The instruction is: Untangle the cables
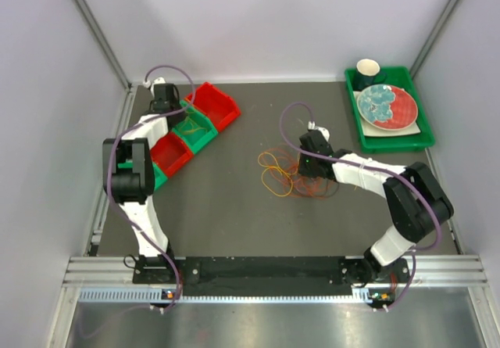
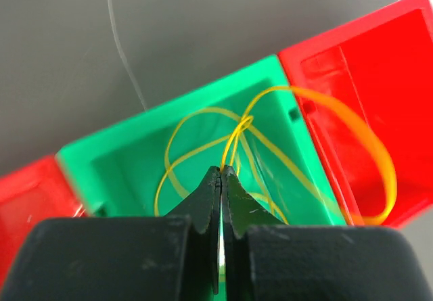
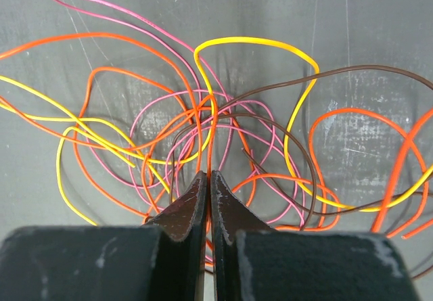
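The cables lie in a loose tangle on the dark table, left of my right gripper. In the right wrist view, orange, yellow, pink and brown cords loop over one another. My right gripper is shut on an orange cable that rises straight from its tips. My left gripper is shut on a thin yellow cable above the green bin. That cable's loops hang into the bin, and one loop reaches over the neighbouring red bin.
A diagonal row of red and green bins stands at the back left, under my left gripper. A green tray at the back right holds a patterned plate and a dark cup. White walls enclose the table.
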Tool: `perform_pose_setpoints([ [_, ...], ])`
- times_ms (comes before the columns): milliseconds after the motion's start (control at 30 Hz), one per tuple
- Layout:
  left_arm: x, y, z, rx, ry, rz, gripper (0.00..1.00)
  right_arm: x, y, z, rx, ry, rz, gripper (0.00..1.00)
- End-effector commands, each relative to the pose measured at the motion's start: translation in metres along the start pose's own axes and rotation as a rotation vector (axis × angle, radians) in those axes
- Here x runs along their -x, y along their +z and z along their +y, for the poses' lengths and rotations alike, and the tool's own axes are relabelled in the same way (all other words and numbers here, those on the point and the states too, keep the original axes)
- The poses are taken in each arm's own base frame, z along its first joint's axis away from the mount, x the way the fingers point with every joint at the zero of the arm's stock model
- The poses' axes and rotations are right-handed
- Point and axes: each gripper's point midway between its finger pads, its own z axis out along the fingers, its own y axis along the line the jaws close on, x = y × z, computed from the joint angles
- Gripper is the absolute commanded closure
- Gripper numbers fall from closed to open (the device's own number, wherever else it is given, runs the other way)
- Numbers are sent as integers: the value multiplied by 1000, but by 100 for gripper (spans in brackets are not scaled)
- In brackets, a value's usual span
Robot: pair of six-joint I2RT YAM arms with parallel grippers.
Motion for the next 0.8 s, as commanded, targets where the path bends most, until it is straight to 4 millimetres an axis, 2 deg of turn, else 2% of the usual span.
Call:
perform_pose_setpoints([
  [0, 3, 13, -20, 9, 95, -23, 100, -1, 4, 9, 17, -2, 0, 100],
  [33, -4, 13, -17, 22, 100, 14, 100, -1, 4, 8, 15, 1, -2, 100],
  [100, -6, 9, -13, 42, 89, 18, 100, 0, 3, 10, 19, -1, -5, 100],
  [167, 3, -1, -13, 47, 98, -8, 100, 1, 3, 11, 22, -1, -4, 100],
  [233, 6, -9, -7, 75, 117, -10, 79, 2, 3, 12, 26, -2, -5, 100],
  [300, 6, -13, -5, 85, 132, -5, 67, 3, 4, 15, 37, -3, -4, 100],
  [333, 10, -18, -6, 88, 139, -13, 52, 3, 4, 17, 42, -4, -2, 100],
  [433, 17, -31, -11, 73, 137, -18, 39, 4, 3, 19, 50, -1, 1, 100],
  [600, 37, -67, -25, 34, 124, -57, 39, 8, 1, 22, 54, -1, -5, 100],
  [667, 38, -78, -31, 4, 123, -58, 39, 12, -1, 23, 49, -8, -13, 100],
  [700, 46, -89, -36, -18, 117, -81, 40, 15, -4, 25, 51, -13, -23, 100],
  [767, 48, -97, -43, -55, 110, -87, 41, 20, -9, 25, 42, -19, -42, 100],
])
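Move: The left hand holds the end of the yellow cable, whose lower coils already lie in the green bin; the middle of that bin is about 3 cm ahead, 1 cm left and 7 cm below. The far red bin lies some 9 cm ahead and 6 cm right of the hand, the near red bin about 3 cm back and 8 cm left, both equally low. From the right hand the green bin is roughly 15 cm ahead and 34 cm left, 2 cm lower. The left fingers let go of the yellow cable over the green bin: the hand first sinks about 2.5 cm towards the bin, drifting 2 cm right, then opens to a bit over half. Opened, it lifts away some 8 cm from its lowest point, drawing back about 3 cm. ##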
